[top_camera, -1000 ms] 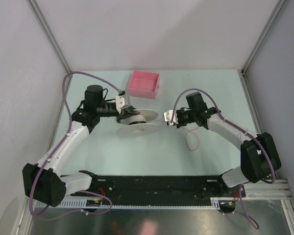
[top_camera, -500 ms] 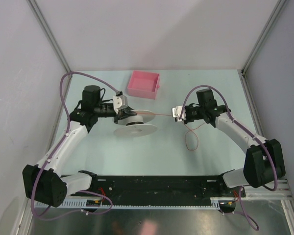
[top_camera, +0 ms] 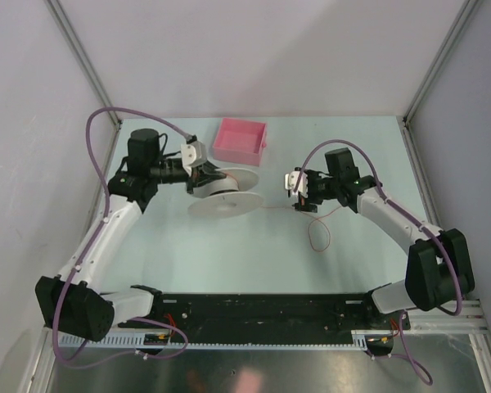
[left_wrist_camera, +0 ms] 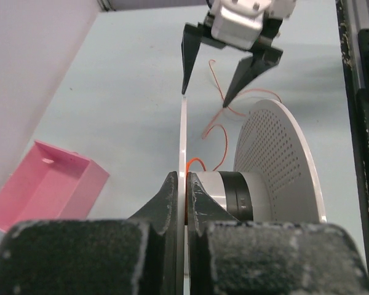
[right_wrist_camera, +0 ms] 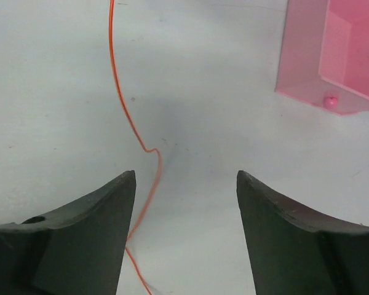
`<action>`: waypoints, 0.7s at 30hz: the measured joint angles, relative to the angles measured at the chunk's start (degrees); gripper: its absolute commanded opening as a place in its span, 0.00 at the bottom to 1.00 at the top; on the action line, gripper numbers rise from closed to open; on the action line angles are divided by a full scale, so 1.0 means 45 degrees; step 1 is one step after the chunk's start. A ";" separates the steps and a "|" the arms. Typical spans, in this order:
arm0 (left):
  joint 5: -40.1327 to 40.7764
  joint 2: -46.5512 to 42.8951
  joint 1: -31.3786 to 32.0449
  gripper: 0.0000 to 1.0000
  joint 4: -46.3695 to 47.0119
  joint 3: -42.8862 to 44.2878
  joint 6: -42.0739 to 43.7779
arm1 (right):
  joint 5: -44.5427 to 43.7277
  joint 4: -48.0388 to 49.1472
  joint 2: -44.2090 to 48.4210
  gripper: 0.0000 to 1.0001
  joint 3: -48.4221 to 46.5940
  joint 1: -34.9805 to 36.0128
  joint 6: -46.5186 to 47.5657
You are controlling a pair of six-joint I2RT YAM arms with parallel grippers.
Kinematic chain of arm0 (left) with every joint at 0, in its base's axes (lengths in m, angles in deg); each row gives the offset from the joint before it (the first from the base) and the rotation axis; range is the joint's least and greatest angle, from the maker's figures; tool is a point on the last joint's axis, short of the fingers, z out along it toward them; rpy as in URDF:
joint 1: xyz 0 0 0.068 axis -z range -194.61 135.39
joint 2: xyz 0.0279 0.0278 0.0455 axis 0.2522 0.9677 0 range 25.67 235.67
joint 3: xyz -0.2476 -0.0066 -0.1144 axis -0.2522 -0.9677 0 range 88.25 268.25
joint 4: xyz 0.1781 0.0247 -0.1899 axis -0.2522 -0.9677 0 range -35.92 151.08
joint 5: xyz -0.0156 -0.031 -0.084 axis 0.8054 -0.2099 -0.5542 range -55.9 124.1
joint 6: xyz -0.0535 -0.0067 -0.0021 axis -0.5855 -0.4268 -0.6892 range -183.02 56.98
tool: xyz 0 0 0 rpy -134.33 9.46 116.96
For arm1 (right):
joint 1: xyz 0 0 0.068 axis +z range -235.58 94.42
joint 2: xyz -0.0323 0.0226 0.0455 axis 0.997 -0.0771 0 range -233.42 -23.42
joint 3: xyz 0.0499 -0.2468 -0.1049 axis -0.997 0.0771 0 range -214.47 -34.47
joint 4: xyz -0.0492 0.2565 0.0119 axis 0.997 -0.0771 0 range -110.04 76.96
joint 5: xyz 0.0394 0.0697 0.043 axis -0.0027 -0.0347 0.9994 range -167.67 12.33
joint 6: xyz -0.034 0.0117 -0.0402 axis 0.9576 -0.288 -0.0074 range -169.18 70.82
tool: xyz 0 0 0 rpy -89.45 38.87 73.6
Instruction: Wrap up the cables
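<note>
The cable is a hair-thin orange wire (top_camera: 317, 237) that runs slack from the white spool (top_camera: 229, 203) across the table to a loose loop on the right. My left gripper (top_camera: 206, 178) is shut on the spool's thin flange (left_wrist_camera: 183, 141). The spool's grey core (left_wrist_camera: 234, 193) and perforated far flange (left_wrist_camera: 277, 166) lie right of the fingers. My right gripper (top_camera: 298, 199) hangs open just right of the spool, low over the table. The wire (right_wrist_camera: 120, 92) passes beside its left finger (right_wrist_camera: 92, 227), ungripped. In the left wrist view the right gripper (left_wrist_camera: 204, 97) faces me with its fingers spread.
A pink bin (top_camera: 240, 141) stands behind the spool at the back of the table, and its corner (right_wrist_camera: 350, 49) shows at the right wrist view's top right. Grey walls close in the left, right and back. A black rail (top_camera: 262, 311) runs along the near edge.
My right gripper has opened and let the wire go; the wire, drawn taut half a second ago, now lies slack. My left arm has drawn the spool slightly back and left.
</note>
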 measured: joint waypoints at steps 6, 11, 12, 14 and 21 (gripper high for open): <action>0.0398 0.0355 -0.0073 0.00 0.0005 0.1729 -0.1622 | -0.0214 0.1520 -0.0175 0.91 0.0005 -0.0136 -0.2691; 0.1219 0.0680 -0.0248 0.00 0.0029 0.3191 -0.3585 | -0.0413 0.3036 -0.0330 0.99 0.0005 -0.0427 -0.5226; 0.1423 0.0724 -0.0287 0.00 0.0044 0.3449 -0.3988 | -0.0369 0.3162 -0.0374 0.99 0.0005 -0.0510 -0.5557; 0.1933 0.0743 -0.0335 0.00 0.0117 0.3827 -0.4818 | -0.0267 0.3405 -0.0539 0.99 0.0005 -0.0704 -0.6343; 0.4041 0.0733 -0.0432 0.00 0.0223 0.4289 -0.7873 | -0.0185 0.3400 -0.1739 0.97 0.0005 -0.0350 -0.7548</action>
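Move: The left gripper already pinches the spool's far flange; the spool's middle lies about 4 cm back, 3 cm right and 5 cm below, and the pink box some 28 cm ahead, 4 cm right, well below. From the empty right gripper, the cable's nearest stretch is about 3 cm ahead, 1 cm left and 6 cm below; its loop lies 6 cm right and 4 cm back. The spool is some 19 cm left, level fore and aft, and about 8 cm higher. Lift the left gripper about 11 cm with the spool still pinched by its flange, carrying it some 5 cm forward as well, turning counter-clockwise and tipping the fingertips up. Meanwhile spread the right fingers from part-open to fully open, go forward and slightly up over the cable, then sink and ease back, rolling the wrist about 30 degrees, without closing. ##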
